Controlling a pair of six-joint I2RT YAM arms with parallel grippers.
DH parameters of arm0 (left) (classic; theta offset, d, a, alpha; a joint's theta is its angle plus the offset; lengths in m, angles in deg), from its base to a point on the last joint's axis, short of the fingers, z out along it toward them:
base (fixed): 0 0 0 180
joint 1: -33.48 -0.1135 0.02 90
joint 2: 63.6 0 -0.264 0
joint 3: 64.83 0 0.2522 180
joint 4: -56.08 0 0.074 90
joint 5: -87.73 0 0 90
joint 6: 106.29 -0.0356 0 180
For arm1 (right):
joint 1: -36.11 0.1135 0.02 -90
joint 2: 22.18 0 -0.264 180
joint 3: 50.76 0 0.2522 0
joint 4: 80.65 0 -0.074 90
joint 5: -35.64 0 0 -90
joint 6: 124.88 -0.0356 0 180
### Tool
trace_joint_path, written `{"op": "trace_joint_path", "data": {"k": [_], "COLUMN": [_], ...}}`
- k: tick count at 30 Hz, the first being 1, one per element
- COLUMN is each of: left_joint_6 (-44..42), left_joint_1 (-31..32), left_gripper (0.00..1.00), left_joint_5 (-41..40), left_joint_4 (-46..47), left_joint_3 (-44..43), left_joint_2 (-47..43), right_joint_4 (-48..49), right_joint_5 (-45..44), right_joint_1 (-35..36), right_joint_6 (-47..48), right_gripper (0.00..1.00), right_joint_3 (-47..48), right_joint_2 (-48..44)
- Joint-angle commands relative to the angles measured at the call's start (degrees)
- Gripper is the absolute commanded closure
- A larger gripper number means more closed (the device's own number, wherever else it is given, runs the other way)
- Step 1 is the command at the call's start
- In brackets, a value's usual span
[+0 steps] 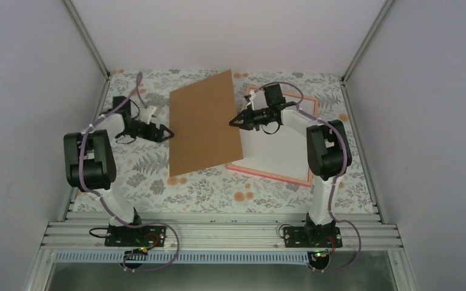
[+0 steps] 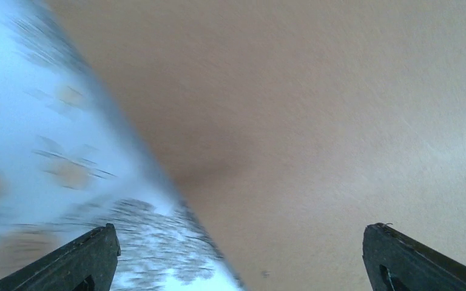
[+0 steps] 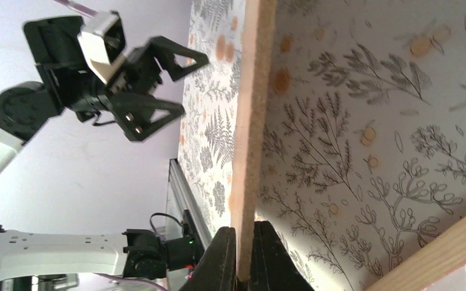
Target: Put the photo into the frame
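Observation:
The plain brown board (image 1: 203, 124) stands tilted above the table's middle. My right gripper (image 1: 233, 121) is shut on its right edge. In the right wrist view the fingers (image 3: 243, 233) clamp the board's thin edge (image 3: 252, 121). The pink-bordered frame (image 1: 267, 174) lies flat at the right, under my right arm, with a white surface (image 1: 273, 151) inside it. The photo's sunset face shows in no view. My left gripper (image 1: 168, 132) is open and empty at the board's left edge. In the left wrist view its fingers (image 2: 238, 229) are wide apart before the board (image 2: 340, 121).
The table wears a floral cloth (image 1: 206, 188). White walls with metal posts close in the left, back and right. A metal rail (image 1: 218, 233) runs along the near edge at the arm bases. A pale strip (image 3: 437, 248) crosses the right wrist view's lower right corner.

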Motion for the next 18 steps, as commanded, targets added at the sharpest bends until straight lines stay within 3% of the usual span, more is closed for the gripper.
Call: {"op": "trace_joint_path", "data": {"k": [1, 11, 18], "left_joint_6": [2.2, 12.7, 17.6], "left_joint_1": [-5.1, -11.2, -17.4], "left_gripper": [0.00, 0.00, 0.00], "left_joint_5": [-1.1, -4.0, -1.2], "left_joint_4": [-2.8, -1.9, -3.5], "left_joint_3": [-8.2, -25.7, -35.6], "left_joint_2": [-5.6, -10.4, -9.9], "right_joint_4": [3.3, 4.3, 6.0], "right_joint_5": [-3.6, -13.8, -31.0], "right_joint_1": [0.2, 1.0, 6.1], "right_joint_6": [7.8, 18.9, 41.1], "right_gripper": [0.96, 0.96, 0.96], "right_joint_3": [3.1, 14.4, 16.1], "right_joint_2": [-7.5, -10.7, -16.5]}}
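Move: The brown backing board is already pinched by its right edge in the right hand; its middle is some 10 cm left of that hand and 4 cm lower. The frame it is meant for, with the white photo back inside, is centred about 15 cm to the right, 3 cm back and 11 cm below. From the empty left hand, the board's middle is roughly 13 cm right and 3 cm ahead; the frame is about 37 cm right, level fore and aft, and 5 cm lower. The brown board is carried up about 15 cm and some 6 cm forward by the right hand, away from the frame. The closed fingers keep their pinch on its right edge as the wrist rolls roughly 50 degrees, far end up. The left hand, already wide open, withdraws swiftly up 25 cm, left and forward, clear of the board's left edge. ##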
